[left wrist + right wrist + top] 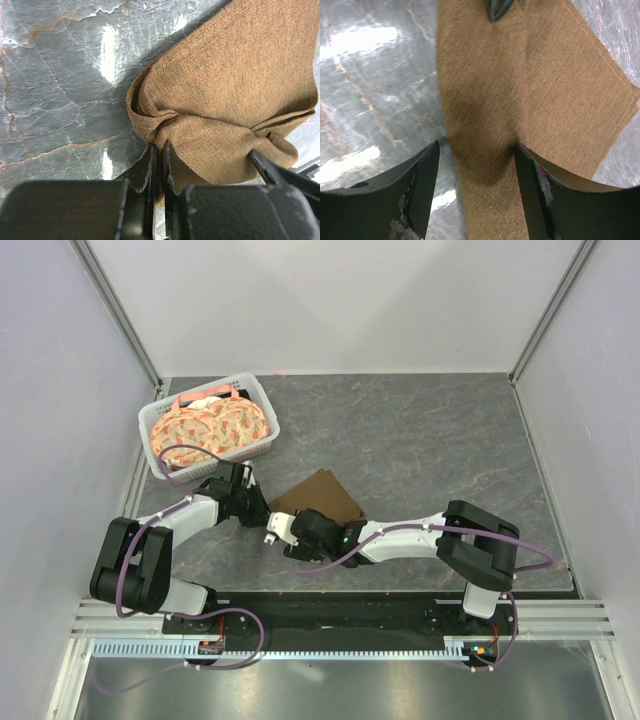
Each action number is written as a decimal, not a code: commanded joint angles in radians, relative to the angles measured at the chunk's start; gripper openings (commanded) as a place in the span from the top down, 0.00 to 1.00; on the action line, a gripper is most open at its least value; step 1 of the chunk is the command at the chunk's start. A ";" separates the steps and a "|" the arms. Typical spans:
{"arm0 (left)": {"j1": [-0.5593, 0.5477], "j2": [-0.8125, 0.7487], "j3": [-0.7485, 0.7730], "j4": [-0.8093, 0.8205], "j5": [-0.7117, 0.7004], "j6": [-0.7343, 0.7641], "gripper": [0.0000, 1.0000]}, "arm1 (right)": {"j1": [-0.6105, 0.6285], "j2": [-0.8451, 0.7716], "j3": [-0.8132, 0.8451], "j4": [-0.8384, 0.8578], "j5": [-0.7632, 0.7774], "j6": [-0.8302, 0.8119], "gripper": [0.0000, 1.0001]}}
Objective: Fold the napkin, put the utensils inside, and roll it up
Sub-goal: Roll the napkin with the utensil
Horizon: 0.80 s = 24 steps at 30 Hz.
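The brown napkin (320, 498) lies bunched on the grey table, in front of both arms. My left gripper (257, 510) is shut on the napkin's gathered near-left edge; in the left wrist view its jaws (160, 146) pinch a fold of the napkin (235, 85). My right gripper (276, 531) stands open just beside it. In the right wrist view the right gripper (476, 145) straddles the napkin's (530, 90) edge, one finger over cloth, the other over bare table. A dark pointed tip (495, 9) at that view's top cannot be identified. The utensils are out of view.
A white basket (158, 412) holding a soft orange-patterned cloth bag stands at the table's back left. White walls close in the left, back and right sides. The dark rail with both arm bases runs along the near edge.
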 commanded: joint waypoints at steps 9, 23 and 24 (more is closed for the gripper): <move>0.000 0.009 0.006 0.018 0.074 0.065 0.94 | -0.129 0.093 0.138 -0.153 -0.304 0.003 0.41; 0.005 -0.228 -0.049 0.006 -0.164 0.003 0.23 | -0.215 0.196 0.207 -0.443 -0.562 0.098 0.64; 0.006 -0.265 -0.057 0.005 -0.172 -0.004 0.21 | -0.223 0.194 0.217 -0.458 -0.591 0.102 0.66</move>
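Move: Just ahead of the right hand, about 2 cm out and 2 cm lower, the rolled near edge of the napkin runs crosswise between its half-open fingers; the napkin's flat part lies some 9 cm ahead and 3 cm to the right. The left hand still pinches the roll's left end, right at its fingertips. From that hand the basket is about 20 cm ahead and 11 cm left, its middle slightly higher. Easing forward about 2 cm and sinking a little over 1 cm, the right hand moves onto the napkin roll, tips some 20 degrees so its fingers point more steeply down, and closes them around the roll to roughly half their starting gap. The left hand keeps its pinch at first, then opens wide, lets go of the left end and rises about 3 cm, drifting slightly forward. ##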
